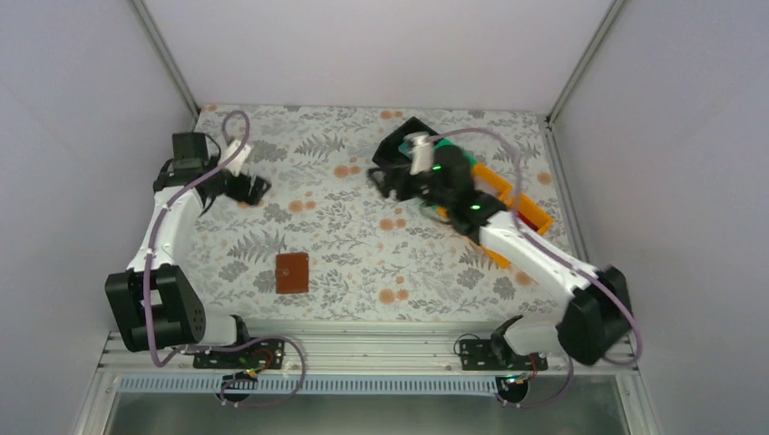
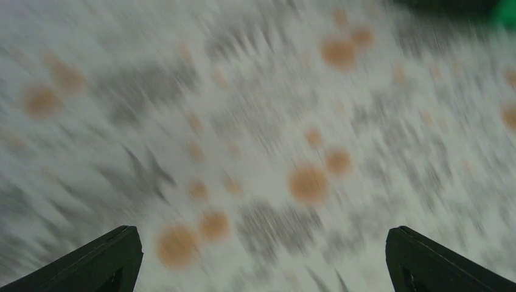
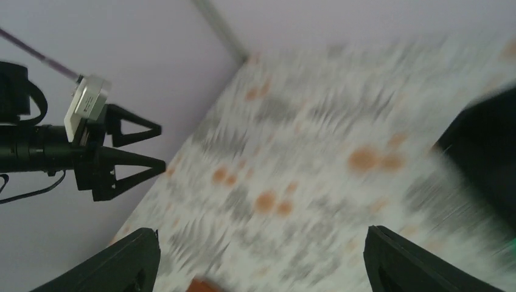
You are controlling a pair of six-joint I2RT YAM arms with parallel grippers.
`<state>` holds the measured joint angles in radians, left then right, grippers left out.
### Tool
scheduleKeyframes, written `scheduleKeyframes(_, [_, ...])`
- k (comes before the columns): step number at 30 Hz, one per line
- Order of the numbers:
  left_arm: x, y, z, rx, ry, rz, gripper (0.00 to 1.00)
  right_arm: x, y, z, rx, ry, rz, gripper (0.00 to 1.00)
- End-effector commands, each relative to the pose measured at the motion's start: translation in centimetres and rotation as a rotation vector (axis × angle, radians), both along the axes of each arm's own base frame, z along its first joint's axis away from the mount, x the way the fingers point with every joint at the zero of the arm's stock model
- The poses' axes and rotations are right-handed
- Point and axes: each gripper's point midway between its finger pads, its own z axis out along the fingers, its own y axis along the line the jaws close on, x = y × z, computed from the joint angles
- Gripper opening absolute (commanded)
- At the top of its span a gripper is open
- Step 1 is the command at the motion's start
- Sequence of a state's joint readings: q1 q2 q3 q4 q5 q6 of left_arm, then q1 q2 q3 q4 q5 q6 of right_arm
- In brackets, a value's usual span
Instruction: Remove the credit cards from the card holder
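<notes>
The card holder (image 1: 292, 273) lies shut on the flowered tablecloth, a small brown rectangle near the front, between the two arms. No credit cards show in any view. My left gripper (image 1: 257, 188) hovers open over the back left of the table, well beyond the card holder; its wrist view shows only blurred cloth between the left gripper's (image 2: 261, 231) wide-apart fingers. My right gripper (image 1: 379, 178) is open at the back centre, empty. In the right wrist view a brown corner of the card holder (image 3: 199, 285) shows at the bottom edge, below the right gripper (image 3: 260, 231).
A black bin (image 1: 410, 138), a green bin (image 1: 456, 159) and an orange bin (image 1: 519, 205) sit at the back right under the right arm. The black bin (image 3: 487, 152) edges the right wrist view. Pale walls enclose the table on three sides.
</notes>
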<state>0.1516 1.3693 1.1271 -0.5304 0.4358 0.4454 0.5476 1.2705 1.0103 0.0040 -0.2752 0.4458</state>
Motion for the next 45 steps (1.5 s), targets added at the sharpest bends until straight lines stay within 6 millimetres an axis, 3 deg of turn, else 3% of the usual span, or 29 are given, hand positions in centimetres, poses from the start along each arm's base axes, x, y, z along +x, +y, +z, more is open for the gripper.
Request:
scheduleKeyframes(1, [-11.4, -2.6, -7.9, -0.079, 0.483, -0.208, 1.00, -4.6, 8.6, -8.1, -0.091, 0.371, 0.096, 0.84])
scheduleKeyframes(3, [-12.7, -3.0, -9.0, -0.109, 0.552, -0.230, 1.00, -6.4, 13.0, -10.1, -0.148, 0.434, 0.162, 0.83])
scheduleKeyframes(6, [-14.0, -3.8, -10.2, -0.163, 0.637, -0.274, 0.98, -8.6, 17.5, -13.9, -0.190, 0.563, 0.252, 0.78])
scheduleKeyframes(13, [-16.8, -4.1, -14.0, -0.282, 0.875, -0.286, 0.83, -12.1, 20.0, -22.2, -0.261, 0.832, 0.299, 0.67])
scheduleKeyframes(17, [-16.7, -4.0, -15.1, -0.296, 0.921, -0.269, 0.77, -14.4, 21.2, -24.9, -0.287, 0.923, 0.348, 0.64])
scheduleKeyframes(21, [-17.0, -4.1, -15.8, -0.309, 0.943, -0.272, 0.75, -14.8, 21.4, -25.9, -0.277, 0.948, 0.346, 0.61])
scheduleKeyframes(25, [-17.1, -4.6, -16.5, -0.343, 0.967, -0.311, 0.72, -14.8, 23.3, -25.7, -0.233, 0.955, 0.431, 0.60])
scheduleKeyframes(33, [-17.5, -5.6, -16.9, -0.404, 1.004, -0.376, 0.59, -12.8, 24.0, -24.8, -0.149, 0.938, 0.441, 0.52])
scheduleKeyframes(36, [-17.1, -5.7, -17.3, -0.412, 1.001, -0.380, 0.51, -12.9, 24.3, -25.1, -0.142, 0.946, 0.461, 0.46])
scheduleKeyframes(45, [-15.9, -6.2, -15.8, -0.438, 0.923, -0.428, 0.13, -12.7, 24.5, -24.4, -0.109, 0.927, 0.480, 0.35])
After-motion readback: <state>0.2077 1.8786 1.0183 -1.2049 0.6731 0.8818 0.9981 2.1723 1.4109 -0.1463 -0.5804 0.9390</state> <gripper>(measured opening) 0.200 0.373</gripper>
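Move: Back, right and below the left hand, the card holder lies flat, about 20 cm nearer the base, some 8 cm to the right and 20 cm lower. From the right hand, the card holder is roughly 15 cm back, 25 cm to the left and 29 cm down. The black box is about 14 cm ahead of the right hand and 2 cm to its right, the green box 8 cm ahead and 10 cm to its right, both some 28 cm below. Sweeping in on the card holder from both sides, the right hand goes down some 27 cm, left and back; the left hand drops and draws back about 17 cm each, drifting right. Both tip steeply downward and narrow their open fingers, the left's closing far more, onto the far left corner, while the right's come around the far right one. ##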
